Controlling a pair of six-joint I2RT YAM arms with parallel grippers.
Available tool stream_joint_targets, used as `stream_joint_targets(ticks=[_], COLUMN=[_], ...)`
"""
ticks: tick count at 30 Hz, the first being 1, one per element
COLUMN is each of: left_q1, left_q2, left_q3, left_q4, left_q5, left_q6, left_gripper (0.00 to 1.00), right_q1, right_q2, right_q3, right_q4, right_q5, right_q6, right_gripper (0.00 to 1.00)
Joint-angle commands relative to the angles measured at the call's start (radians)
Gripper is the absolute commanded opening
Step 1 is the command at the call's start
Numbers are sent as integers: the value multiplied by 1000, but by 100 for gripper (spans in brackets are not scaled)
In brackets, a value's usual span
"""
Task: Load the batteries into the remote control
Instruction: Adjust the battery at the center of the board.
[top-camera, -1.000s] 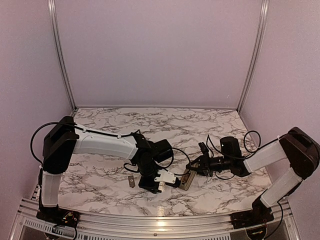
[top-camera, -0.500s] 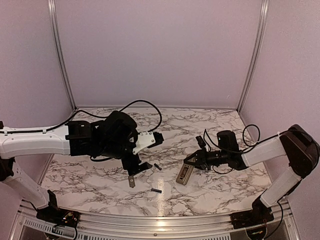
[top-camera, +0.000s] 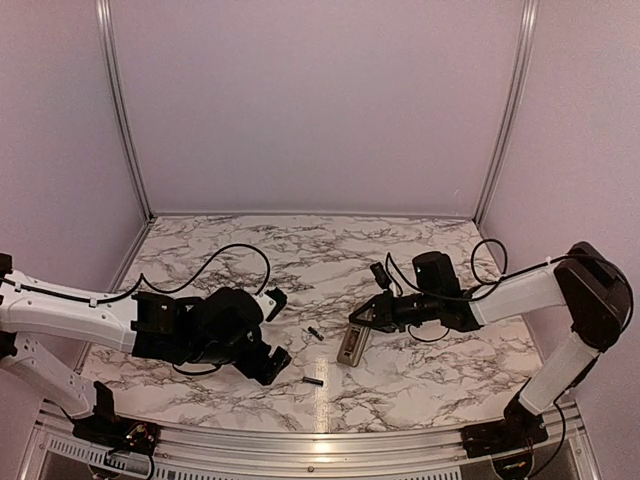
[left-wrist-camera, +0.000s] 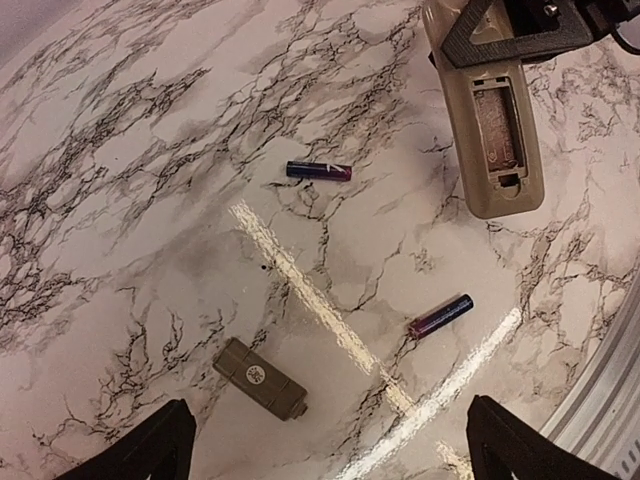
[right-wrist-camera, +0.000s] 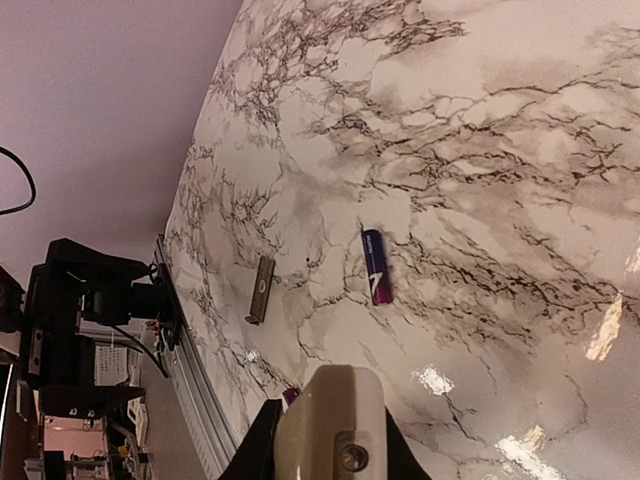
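The remote control (left-wrist-camera: 495, 140) is held back up above the marble, its tan battery recess open with nothing in it. My right gripper (top-camera: 366, 317) is shut on its far end; the remote's pale end (right-wrist-camera: 335, 415) fills the bottom of the right wrist view. Two purple batteries lie loose on the table: one (left-wrist-camera: 319, 171) (top-camera: 315, 333) (right-wrist-camera: 376, 267) near the remote, the other (left-wrist-camera: 440, 315) (top-camera: 313, 380) nearer the front edge. My left gripper (top-camera: 272, 332) (left-wrist-camera: 328, 435) hangs wide open above the table, left of the batteries, holding nothing.
The tan battery cover (left-wrist-camera: 259, 378) (right-wrist-camera: 261, 289) lies flat on the marble below my left gripper. The table's metal front rail (top-camera: 320, 445) runs just beyond the nearer battery. Loose black cables (top-camera: 235, 255) arch over both arms.
My left gripper opened and pulled back to the left, away from the remote. Two batteries now lie on the marble. The right gripper moved the remote leftward.
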Motion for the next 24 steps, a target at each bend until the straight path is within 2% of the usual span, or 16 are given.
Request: stream_joint_targets(ticks=[1,8,24], left_q1=[-64,-142,-128], left_q2=[128,343,509], left_q3=[33,127,214], left_q4=[-19,-41,-83], left_q5=[-140,-174,-260], left_q6=[-69,-40,-60], left_gripper=[99,99,99], right_q1=[38,81,102], right_q2=[60,116,164], right_q3=[42,48,40], right_q4=[21,70,110], right_q5=[25,28,18], right_q6=[-2,28,49], right_gripper=[0,0,0])
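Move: The near battery lies on the table about 8 cm to the left hand's right, 1 cm back and 12 cm below. From the left hand, the battery cover is some 4 cm ahead and 2 cm left, the far battery 11 cm ahead and 8 cm right, and the remote about 5 cm ahead, 12 cm right and 5 cm lower. From the right hand, which holds the remote, the near battery lies roughly 9 cm back, 8 cm left and 9 cm below. Sinking about 9.5 cm, quickly at first and then easing, the left hand shifts nearly 4 cm right towards the near battery, drawing back 2 cm and then creeping forward, its wide-open fingers tipping some 20 degrees steeper. The right hand keeps its grip on the remote and brings it about 3.5 cm down, 2.5 cm left and 2 cm back towards the same battery. ##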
